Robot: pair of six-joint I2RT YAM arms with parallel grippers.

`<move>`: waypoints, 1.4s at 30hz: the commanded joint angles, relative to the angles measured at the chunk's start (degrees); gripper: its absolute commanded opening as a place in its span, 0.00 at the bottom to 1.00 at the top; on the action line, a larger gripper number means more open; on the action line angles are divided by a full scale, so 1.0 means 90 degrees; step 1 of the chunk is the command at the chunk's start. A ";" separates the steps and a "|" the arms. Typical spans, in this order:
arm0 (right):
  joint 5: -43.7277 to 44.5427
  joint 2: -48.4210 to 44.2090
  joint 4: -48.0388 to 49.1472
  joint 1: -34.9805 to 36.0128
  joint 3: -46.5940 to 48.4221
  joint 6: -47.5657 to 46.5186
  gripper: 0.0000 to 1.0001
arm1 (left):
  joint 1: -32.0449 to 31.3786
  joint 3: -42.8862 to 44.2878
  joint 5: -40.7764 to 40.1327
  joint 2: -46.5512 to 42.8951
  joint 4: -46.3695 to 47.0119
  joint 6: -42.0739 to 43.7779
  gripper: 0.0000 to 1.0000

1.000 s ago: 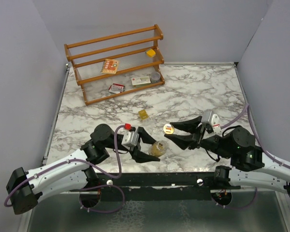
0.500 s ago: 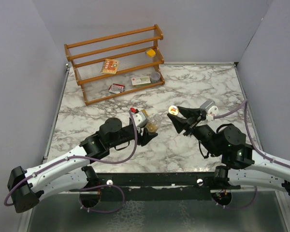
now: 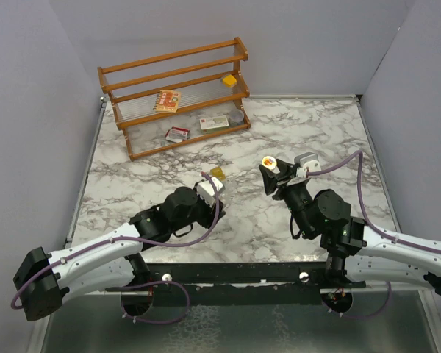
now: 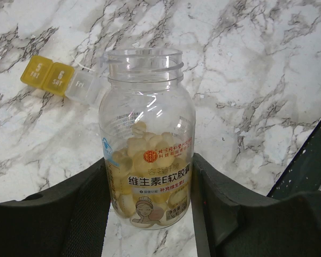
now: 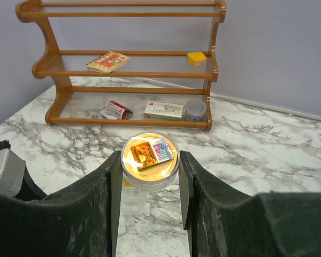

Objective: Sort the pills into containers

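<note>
A clear round jar (image 4: 147, 160) with an open mouth and yellow softgel pills inside sits between the black fingers of my left gripper (image 4: 150, 172), which is shut on it. Just beyond its mouth on the marble lies a small yellow pill box (image 4: 45, 76), one clear compartment flap raised; from above the box (image 3: 217, 173) shows just ahead of my left gripper (image 3: 214, 190). My right gripper (image 5: 150, 160) is shut on the jar's gold-topped lid (image 5: 148, 154), held above the table (image 3: 267, 161) to the right of the box.
A wooden shelf rack (image 3: 173, 95) stands at the back left, holding flat card packets (image 3: 167, 100), a round grey tin (image 3: 237, 115) and a small yellow block (image 3: 228, 79). Grey walls close in the marble table (image 3: 316, 132) on the left, back and right.
Both arms have reached forward from the near edge. The left one carried the jar up to the yellow pill box, and the right one moved forward and slightly down with the lid.
</note>
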 commanded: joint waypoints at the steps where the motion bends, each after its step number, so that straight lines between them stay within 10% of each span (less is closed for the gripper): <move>1: 0.0470 -0.0005 -0.0083 -0.0007 0.0068 0.0456 0.01 | -0.0015 0.0210 -0.0520 0.0146 -0.0106 -0.0194 0.00; 13: 0.0504 0.0510 -0.0619 -0.0008 0.0121 0.0949 0.01 | -0.0008 0.1431 -0.1193 0.2312 -0.0828 -0.0342 0.00; 42: 0.0449 0.0065 -0.1029 -0.0001 -0.0288 0.1675 0.01 | 0.0527 0.1919 -0.1126 0.3222 -0.2013 -0.0005 0.00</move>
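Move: The pill box lies on the table about 11 cm ahead of my left hand, nearly level with it sideways and some 14 cm below; this hand already holds the open pill bottle. The bottle's lid, still in my right hand, is about 3 cm ahead of the left hand, 13 cm to its right and 18 cm higher. From my right hand the pill box is roughly 8 cm ahead, 12 cm to the left and 32 cm below. I lower the bottle about 9 cm with my left hand towards the pill box, easing forward and left some 3 cm each; the descent breaks off for a brief rise midway, then resumes. As it sinks I tip the wrist some 30 degrees, leaning the mouth over towards the clear cells, grip unchanged. My right hand keeps the lid, sinking about 4 cm and tilting slightly down. ##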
